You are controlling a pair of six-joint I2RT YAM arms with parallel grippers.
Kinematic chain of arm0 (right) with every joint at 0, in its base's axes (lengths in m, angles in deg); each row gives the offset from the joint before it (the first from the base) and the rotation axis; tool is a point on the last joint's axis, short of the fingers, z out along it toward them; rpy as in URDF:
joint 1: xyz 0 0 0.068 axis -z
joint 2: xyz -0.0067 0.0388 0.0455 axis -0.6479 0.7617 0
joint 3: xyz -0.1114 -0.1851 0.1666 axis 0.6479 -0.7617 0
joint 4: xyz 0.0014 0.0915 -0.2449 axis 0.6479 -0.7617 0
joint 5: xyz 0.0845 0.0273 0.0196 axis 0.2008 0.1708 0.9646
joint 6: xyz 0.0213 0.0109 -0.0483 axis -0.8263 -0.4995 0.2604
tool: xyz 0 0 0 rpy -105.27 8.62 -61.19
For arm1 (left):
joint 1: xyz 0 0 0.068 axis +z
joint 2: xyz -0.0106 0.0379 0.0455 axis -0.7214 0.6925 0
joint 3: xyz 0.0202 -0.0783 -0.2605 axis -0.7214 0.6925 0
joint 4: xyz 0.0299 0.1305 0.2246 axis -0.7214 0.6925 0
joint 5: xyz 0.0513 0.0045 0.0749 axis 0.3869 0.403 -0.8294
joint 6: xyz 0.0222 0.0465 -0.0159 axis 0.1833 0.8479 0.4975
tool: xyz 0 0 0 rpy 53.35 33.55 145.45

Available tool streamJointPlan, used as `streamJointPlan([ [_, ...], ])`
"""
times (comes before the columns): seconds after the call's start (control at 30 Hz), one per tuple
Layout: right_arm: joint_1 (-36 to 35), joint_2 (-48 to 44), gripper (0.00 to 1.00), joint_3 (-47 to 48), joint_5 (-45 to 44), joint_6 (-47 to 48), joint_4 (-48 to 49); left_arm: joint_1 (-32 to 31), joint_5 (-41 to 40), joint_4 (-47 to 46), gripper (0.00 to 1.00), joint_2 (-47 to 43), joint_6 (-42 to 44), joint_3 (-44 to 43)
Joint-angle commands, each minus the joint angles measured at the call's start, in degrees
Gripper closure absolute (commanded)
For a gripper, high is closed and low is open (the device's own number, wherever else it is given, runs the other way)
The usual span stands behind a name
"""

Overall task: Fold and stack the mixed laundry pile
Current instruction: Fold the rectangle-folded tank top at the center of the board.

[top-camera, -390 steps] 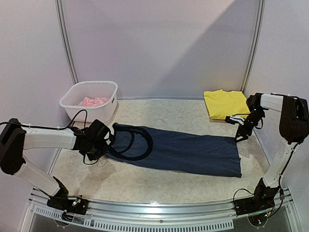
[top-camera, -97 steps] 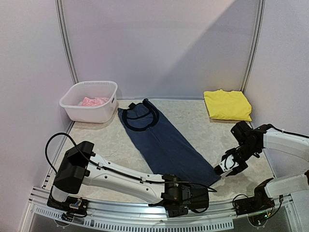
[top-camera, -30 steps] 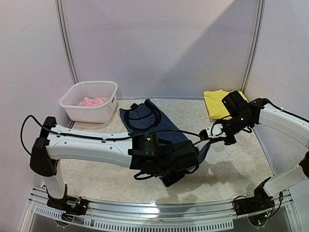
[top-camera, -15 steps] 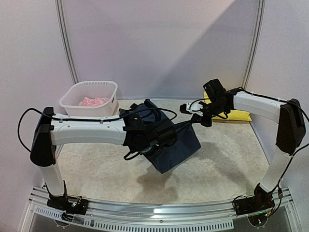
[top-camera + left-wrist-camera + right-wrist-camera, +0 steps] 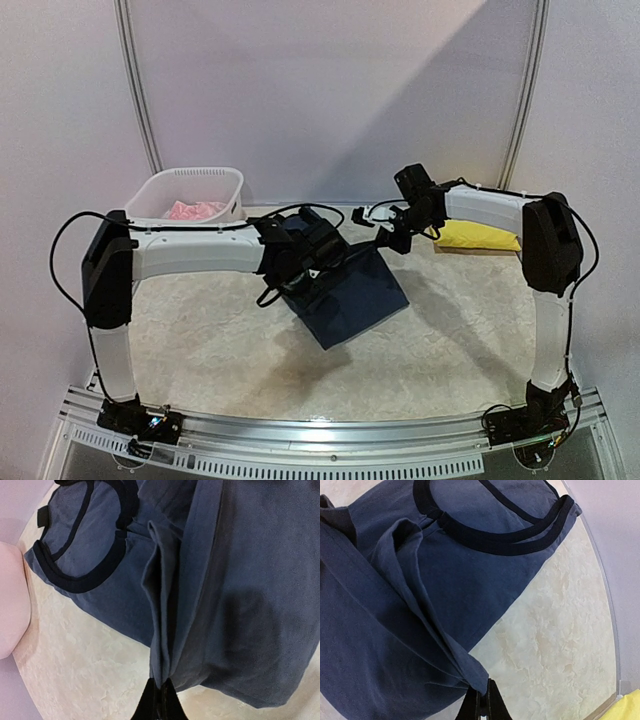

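Observation:
The navy tank top [image 5: 350,295] lies mid-table, its lower half lifted and doubled back over the upper half. My left gripper [image 5: 300,268] is shut on one hem corner, seen bunched between its fingertips in the left wrist view [image 5: 162,692]. My right gripper [image 5: 384,240] is shut on the other hem corner [image 5: 481,677]. Below both, the dark-trimmed neck and armholes [image 5: 85,550] [image 5: 495,532] lie flat on the table. A folded yellow garment [image 5: 482,236] sits at the back right, partly behind the right arm. A pink garment [image 5: 195,210] lies in the basket.
The white plastic basket [image 5: 190,180] stands at the back left, close to the left arm's forearm. Walls close in the table on the back and both sides. A metal rail [image 5: 320,440] runs along the near edge.
Both grippers have carried the tank top's hem farther back and to the left, toward its neck end. The hanging fold now lies lower over the upper half.

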Motion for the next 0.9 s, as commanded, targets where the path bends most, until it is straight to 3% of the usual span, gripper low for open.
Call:
streamJointPlan([
  [0.0,0.3,3.16,0.99,3.3,-1.57,-1.58,1.36,2.48,2.41,-1.11,1.0,4.38,1.82,-2.79],
  [0.63,0.35,14.25,0.98,17.41,-3.11,-3.56,0.62,8.83,1.58,-3.36,1.0,7.35,2.94,-4.2],
  [0.87,0.26,20.56,0.92,24.22,-3.79,-3.78,1.48,11.27,0.78,-5.3,1.0,9.23,2.78,-5.13],
])
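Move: Ahead of the left hand by about 19 cm, 8 cm to its left and some 10 cm below lies the tank top's collar, where the pinched hem is being taken; from the right hand it is roughly 5 cm ahead and 20 cm left. The white basket stands about 36 cm left and 22 cm ahead of the left hand. From the right hand, the yellow stack is some 29 cm right and 9 cm ahead; the cloth's near bend is about 22 cm back. Carrying the pinched hem forward over the lower layer towards the collar, both hands travel about 7 cm ahead and drift some 3 cm left. The left dips 3 cm early, then runs nearly level, turning slightly counter-clockwise with fingers shut; the right sinks a little, its grip just beginning to ease at the end with the cloth still between the fingers. ##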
